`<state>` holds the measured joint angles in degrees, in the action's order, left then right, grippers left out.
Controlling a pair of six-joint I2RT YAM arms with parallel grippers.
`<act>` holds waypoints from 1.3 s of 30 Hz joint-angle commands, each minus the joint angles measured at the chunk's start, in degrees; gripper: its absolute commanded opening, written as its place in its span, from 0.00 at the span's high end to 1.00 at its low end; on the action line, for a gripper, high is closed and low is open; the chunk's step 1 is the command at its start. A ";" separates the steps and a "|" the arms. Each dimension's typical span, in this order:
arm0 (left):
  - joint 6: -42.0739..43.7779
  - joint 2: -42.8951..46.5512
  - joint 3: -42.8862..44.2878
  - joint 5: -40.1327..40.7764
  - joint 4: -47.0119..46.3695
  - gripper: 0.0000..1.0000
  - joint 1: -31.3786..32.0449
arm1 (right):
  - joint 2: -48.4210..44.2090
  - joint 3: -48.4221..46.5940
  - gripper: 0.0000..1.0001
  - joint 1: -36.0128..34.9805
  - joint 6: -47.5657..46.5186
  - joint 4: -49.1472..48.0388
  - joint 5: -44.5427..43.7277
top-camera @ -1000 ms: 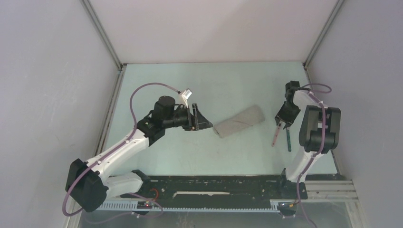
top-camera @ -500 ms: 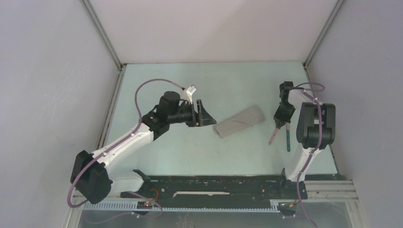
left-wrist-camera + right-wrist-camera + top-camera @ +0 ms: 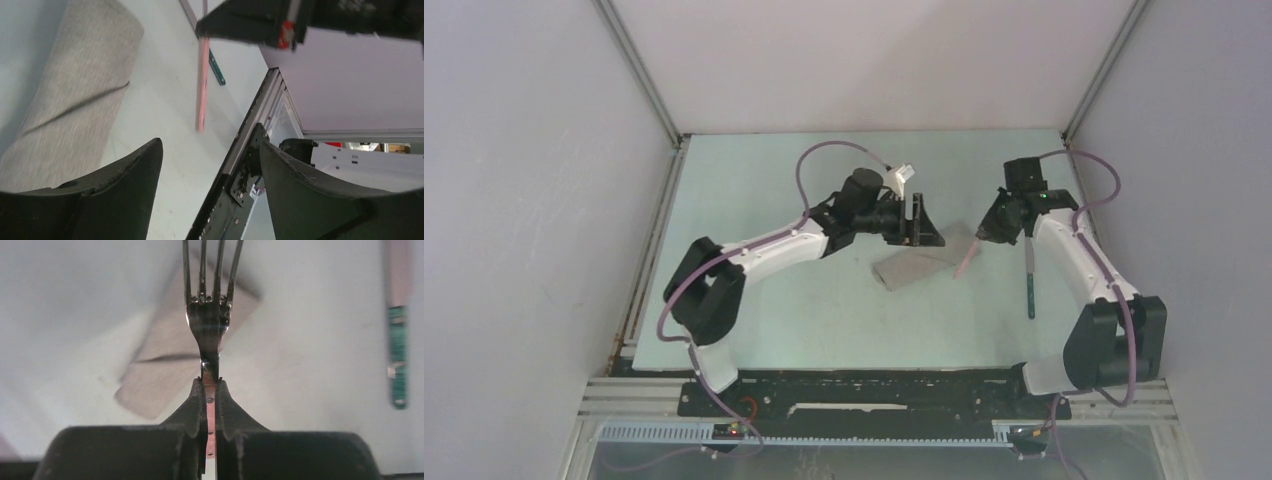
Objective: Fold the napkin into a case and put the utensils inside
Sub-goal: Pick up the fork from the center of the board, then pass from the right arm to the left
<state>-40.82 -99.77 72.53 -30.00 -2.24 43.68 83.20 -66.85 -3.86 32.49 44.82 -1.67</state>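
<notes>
The napkin lies folded as a narrow taupe-grey case [image 3: 911, 269] in the middle of the table, also in the left wrist view [image 3: 70, 100] and the right wrist view [image 3: 167, 367]. My left gripper [image 3: 927, 228] hovers over the case's far side, and its jaws stand wide open and hold nothing [image 3: 210, 145]. My right gripper [image 3: 989, 230] is shut on the pink-handled fork [image 3: 967, 262], held off the table just right of the case. The fork's tines [image 3: 210, 287] point ahead of the jaws [image 3: 211, 384]. A teal-handled utensil [image 3: 1030, 288] lies on the table to the right.
Metal frame posts and grey walls enclose the pale green table [image 3: 764, 300]. The black rail with the arm bases [image 3: 874, 392] runs along the near edge. The right gripper's body [image 3: 250, 22] hangs close above the left gripper's view.
My right gripper shut on the pink fork, lifted it and carried it left toward the case. The left arm swung right, and its gripper now sits over the case with its jaws a little wider.
</notes>
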 commanded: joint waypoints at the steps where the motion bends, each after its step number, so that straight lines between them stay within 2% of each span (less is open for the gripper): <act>1: 2.03 -6.80 8.15 -3.73 -2.57 0.24 1.12 | -4.20 0.58 1.00 -6.37 9.59 -2.60 4.03; 5: 2.96 -9.67 10.15 -5.87 -1.56 0.33 1.42 | -6.45 0.84 1.00 -10.88 14.79 -4.89 2.76; 10: 3.84 -8.90 7.42 -5.03 -0.57 0.47 1.42 | -7.70 0.84 1.00 -12.59 17.87 -6.03 2.93; 13: 3.94 -8.45 6.29 -4.74 -0.66 0.60 1.55 | -8.59 0.80 1.00 -13.26 18.64 -6.48 2.83; 18: 3.74 -8.69 5.34 -6.52 -0.75 0.72 1.56 | -9.63 0.88 1.00 -13.03 18.86 -6.19 3.45; 20: 4.17 -8.53 5.05 -6.63 -0.68 0.87 1.52 | -10.20 0.86 1.00 -13.06 18.41 -6.47 3.87; 21: 4.25 -8.10 4.71 -6.39 -0.71 0.98 1.40 | -10.32 0.83 1.00 -12.84 17.54 -6.58 4.68; 22: 4.19 -7.81 4.46 -6.43 -0.85 1.00 1.31 | -10.29 0.91 0.97 -12.27 16.05 -6.69 6.28; 24: 4.33 -7.17 4.19 -6.76 -0.84 1.00 1.08 | -10.23 1.04 0.68 -10.62 11.77 -7.15 10.08; 25: 4.46 -6.59 3.81 -6.40 -0.79 1.00 0.98 | -10.43 1.38 0.58 -9.10 8.77 -7.56 12.44; 28: 6.61 -5.20 2.79 -5.32 -0.15 1.00 0.91 | -11.96 2.70 0.43 -4.82 5.31 -7.50 16.70; 32: 8.20 -5.26 2.18 -5.51 0.13 1.00 0.97 | -10.07 2.73 0.42 -2.42 6.27 -6.24 20.31; 39: 7.94 -5.67 2.36 -9.07 -0.85 1.00 1.15 | -6.56 2.80 0.42 -5.45 10.41 -7.55 17.26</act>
<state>-34.48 -108.73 74.04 -36.03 -1.04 44.88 75.31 -64.16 -8.40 41.58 38.74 15.14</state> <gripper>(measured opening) 0.035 0.582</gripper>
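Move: Seen from the left gripper, the handle of the fork lies about 11 cm to the right, a centimetre nearer the base and some 8 cm below; the napkin's middle is 5 cm ahead, 3 cm right and 18 cm below. From the right gripper, already holding the fork, the receiving left gripper is about 14 cm left, 4 cm back and 7 cm higher. The knife lies 13 cm right and 3 cm back of the right gripper, 12 cm below, on the table. Carry the fork about 9 cm left and 5 cm up with the right hand while the left gripper goes down and right to meet the handle, and pinch the handle shut with the left. Then open the right fingers to let go, edge right about 2.5 cm and partly return, rising a little before easing down, as the left, keeping hold, sinks another 3 cm or so and edges slightly left. ##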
